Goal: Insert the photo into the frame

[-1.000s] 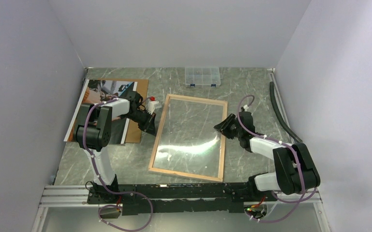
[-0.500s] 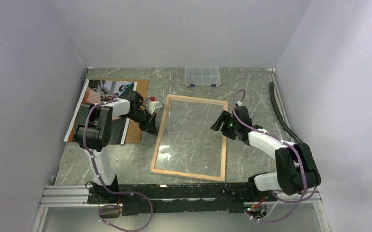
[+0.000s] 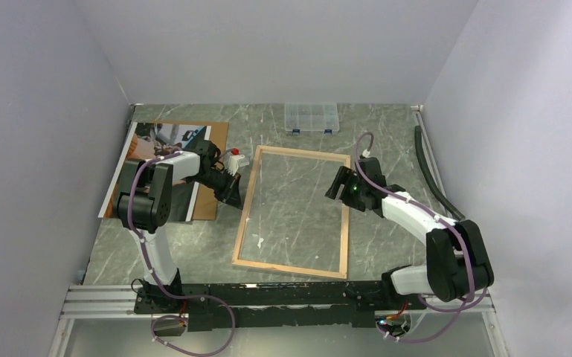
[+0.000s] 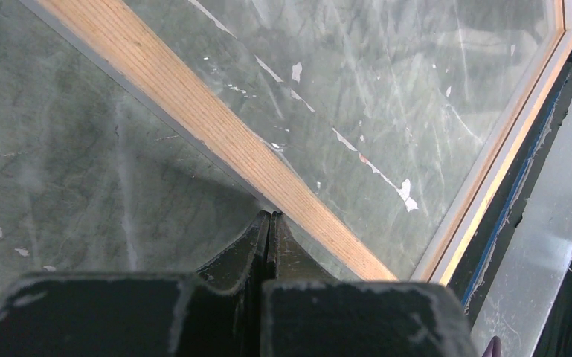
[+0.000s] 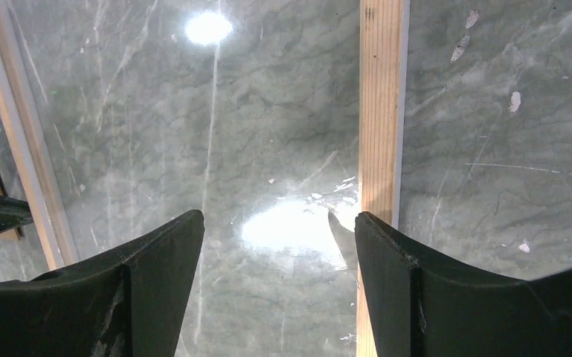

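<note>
The frame [image 3: 301, 152] lies flat in the middle of the table with its light wood back up and the marble showing through the pane. My left gripper [image 3: 233, 196] is shut and holds nothing; its tip [image 4: 269, 216] rests on the table against the frame's left rail [image 4: 216, 126]. My right gripper [image 3: 337, 186] hovers open over the right rail [image 5: 381, 111], its jaws [image 5: 277, 219] wide apart and touching nothing. The photo [image 3: 152, 134] lies at the rear left on a brown backing board [image 3: 219, 134], partly hidden by the left arm.
A small clear compartment box [image 3: 311, 117] stands against the back wall. A black hose [image 3: 425, 167] runs along the right wall. White walls close in three sides, and the aluminium rail [image 3: 268, 294] with the arm bases lines the near edge.
My right gripper has opened and let go of the frame's right rail, then risen a little toward the back. The frame has settled flat. The left arm has not moved.
</note>
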Available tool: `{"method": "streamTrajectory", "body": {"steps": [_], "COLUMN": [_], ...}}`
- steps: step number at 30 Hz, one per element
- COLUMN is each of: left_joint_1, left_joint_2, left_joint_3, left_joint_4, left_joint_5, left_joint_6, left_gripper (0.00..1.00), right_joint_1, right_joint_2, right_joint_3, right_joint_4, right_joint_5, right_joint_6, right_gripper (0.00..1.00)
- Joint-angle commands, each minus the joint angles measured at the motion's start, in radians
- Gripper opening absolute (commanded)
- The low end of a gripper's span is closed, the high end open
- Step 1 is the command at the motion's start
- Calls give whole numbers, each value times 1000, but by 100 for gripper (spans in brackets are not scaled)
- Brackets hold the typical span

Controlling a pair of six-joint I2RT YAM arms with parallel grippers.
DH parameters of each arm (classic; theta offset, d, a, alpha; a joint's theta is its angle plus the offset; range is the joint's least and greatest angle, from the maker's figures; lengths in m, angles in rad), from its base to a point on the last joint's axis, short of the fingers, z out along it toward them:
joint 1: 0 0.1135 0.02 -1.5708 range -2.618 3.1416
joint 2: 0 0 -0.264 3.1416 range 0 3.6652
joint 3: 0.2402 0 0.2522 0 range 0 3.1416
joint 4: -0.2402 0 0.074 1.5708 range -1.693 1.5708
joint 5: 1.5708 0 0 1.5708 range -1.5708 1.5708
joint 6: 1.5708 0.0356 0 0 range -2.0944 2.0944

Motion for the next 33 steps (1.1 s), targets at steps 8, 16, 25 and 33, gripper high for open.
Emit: {"method": "streamTrajectory", "body": {"steps": [8, 16, 25, 33], "left_joint_1": [17, 21, 21, 21], "left_joint_2": [-17, -19, -8, -2], "left_joint_3": [23, 17, 17, 22], "left_joint_4": [-12, -7, 3, 2], "left_joint_5": [56, 55, 57, 58], "left_joint_6": [-8, -11, -16, -16], "left_gripper": [2, 3, 3, 3], "right_joint_1": [9, 10, 15, 60], "right_joint_2": [-20, 59, 133, 179], "right_joint_3": [94, 116, 112, 119], "right_joint_4": [-48, -37, -60, -98], "right_joint_5": [69, 83, 113, 182], "right_joint_6": [-48, -46, -39, -20], "right_gripper": [69, 61, 48, 37]}}
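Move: The right rail of the frame runs about 3 cm to the right of the right hand, level with it and some 5 cm below. From that hand the clear pane inside the frame has its middle roughly 10 cm to the left, 4 cm back and 5 cm below; the plastic organizer box lies some 18 cm ahead and 6 cm left. From the left hand, that right rail is about 25 cm to the right and 2 cm ahead. Rising and reaching forward a little at first, about 1.5 cm each, the right hand then sinks some 4.5 cm towards the pane, just inside the frame's right rail. Its fingers draw together to about half their starting gap, and the wrist tips them roughly 10 degrees steeper; whether the tips touch can't be made out. ##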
